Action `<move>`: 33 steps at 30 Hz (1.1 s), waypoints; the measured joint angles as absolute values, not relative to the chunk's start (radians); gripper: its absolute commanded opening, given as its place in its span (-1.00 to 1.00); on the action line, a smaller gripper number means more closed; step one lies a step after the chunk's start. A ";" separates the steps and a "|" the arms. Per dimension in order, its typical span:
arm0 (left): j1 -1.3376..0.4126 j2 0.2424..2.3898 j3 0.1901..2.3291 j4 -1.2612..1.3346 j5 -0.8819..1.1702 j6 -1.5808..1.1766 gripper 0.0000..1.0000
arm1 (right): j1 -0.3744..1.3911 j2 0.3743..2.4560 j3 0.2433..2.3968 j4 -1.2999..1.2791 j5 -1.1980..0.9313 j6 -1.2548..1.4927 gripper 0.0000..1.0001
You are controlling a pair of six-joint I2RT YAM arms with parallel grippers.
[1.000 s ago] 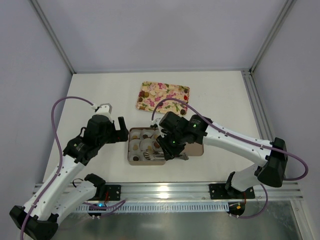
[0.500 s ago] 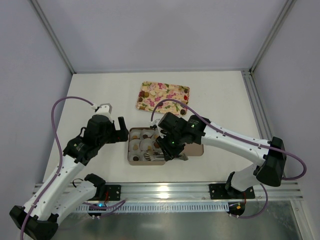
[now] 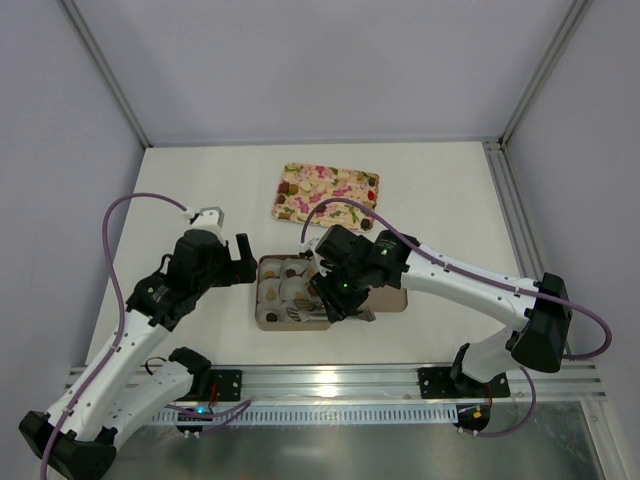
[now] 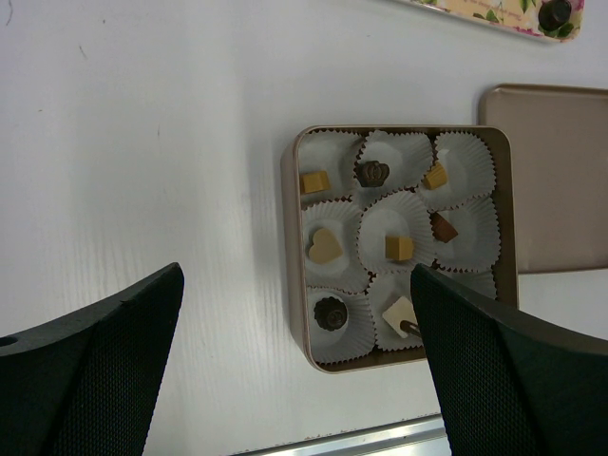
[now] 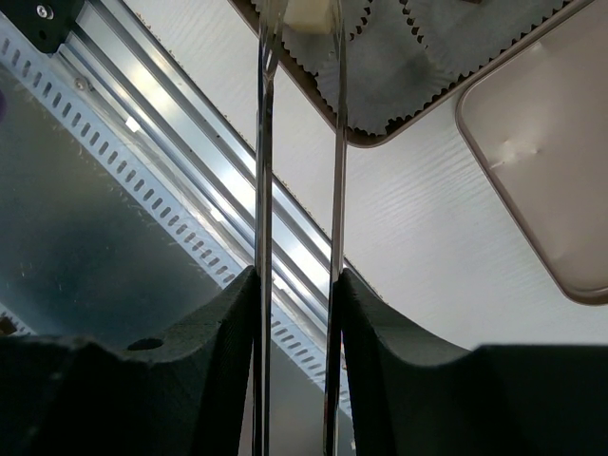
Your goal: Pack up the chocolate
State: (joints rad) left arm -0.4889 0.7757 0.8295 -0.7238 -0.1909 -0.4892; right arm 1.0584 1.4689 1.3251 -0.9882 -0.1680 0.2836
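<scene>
The square brown box (image 4: 296, 285) holds white paper cups with several chocolate pieces: a dark round one (image 4: 331, 313), a tan heart (image 4: 325, 245), a cream one (image 4: 399, 311). My right gripper (image 5: 296, 304) is shut on metal tongs (image 5: 263, 190). The tongs' tips reach into the box (image 3: 266, 318) and stand either side of the cream chocolate (image 5: 306, 11), which lies in a cup. I cannot tell if they touch it. My left gripper (image 4: 299, 380) hangs open and empty, left of the box. More chocolate lies on the flowered tray (image 3: 327, 193).
The box's flat brown lid (image 4: 551, 180) lies just right of the box, under my right arm (image 3: 440, 272). The aluminium rail (image 5: 190, 180) runs along the table's near edge, close to the box. Frame posts stand at the far corners.
The tongs' arms have spread slightly as my right gripper eased wider, and that arm has crept a little left. The left arm has not moved.
</scene>
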 measured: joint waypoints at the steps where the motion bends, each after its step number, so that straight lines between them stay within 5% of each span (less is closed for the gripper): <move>1: -0.488 0.776 0.830 -0.724 -0.191 -0.489 1.00 | 1.058 1.469 1.325 -0.988 -0.168 0.284 -0.17; 25: -0.488 0.775 0.830 -0.724 -0.191 -0.489 0.99 | 1.029 1.467 1.370 -0.987 -0.146 0.283 -0.17; 33: -0.488 0.767 0.830 -0.724 -0.190 -0.489 0.99 | 0.745 1.393 1.370 -0.976 -0.189 0.258 -0.17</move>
State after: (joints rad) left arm -0.4885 0.7673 0.8295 -0.7238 -0.1898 -0.4892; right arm 0.7452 1.3930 1.3705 -0.9764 -0.1890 0.2581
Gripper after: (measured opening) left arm 0.996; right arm 0.417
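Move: The right hand, holding the tongs, has the flowered tray's middle some 29 cm ahead, 3 cm to its left and roughly 15 cm lower. The white square in the chocolate box, at the tong tips, is about 11 cm left, 2 cm ahead and 12 cm down; the box's middle is likewise 11 cm left, 4 cm ahead. The empty brown tray lies 8 cm right, 9 cm ahead. From the left hand the flowered tray is about 21 cm ahead and 17 cm right. The tong tips, already parted, come free of the white square in the box's front middle cup as the right hand, after a short hold, lifts gently and then speeds forward, rightward and up, about 9 cm out, over the brown tray and towards the flowered one. The wrist swings some 15 degrees clockwise while the fingers keep their hold on the tongs. ##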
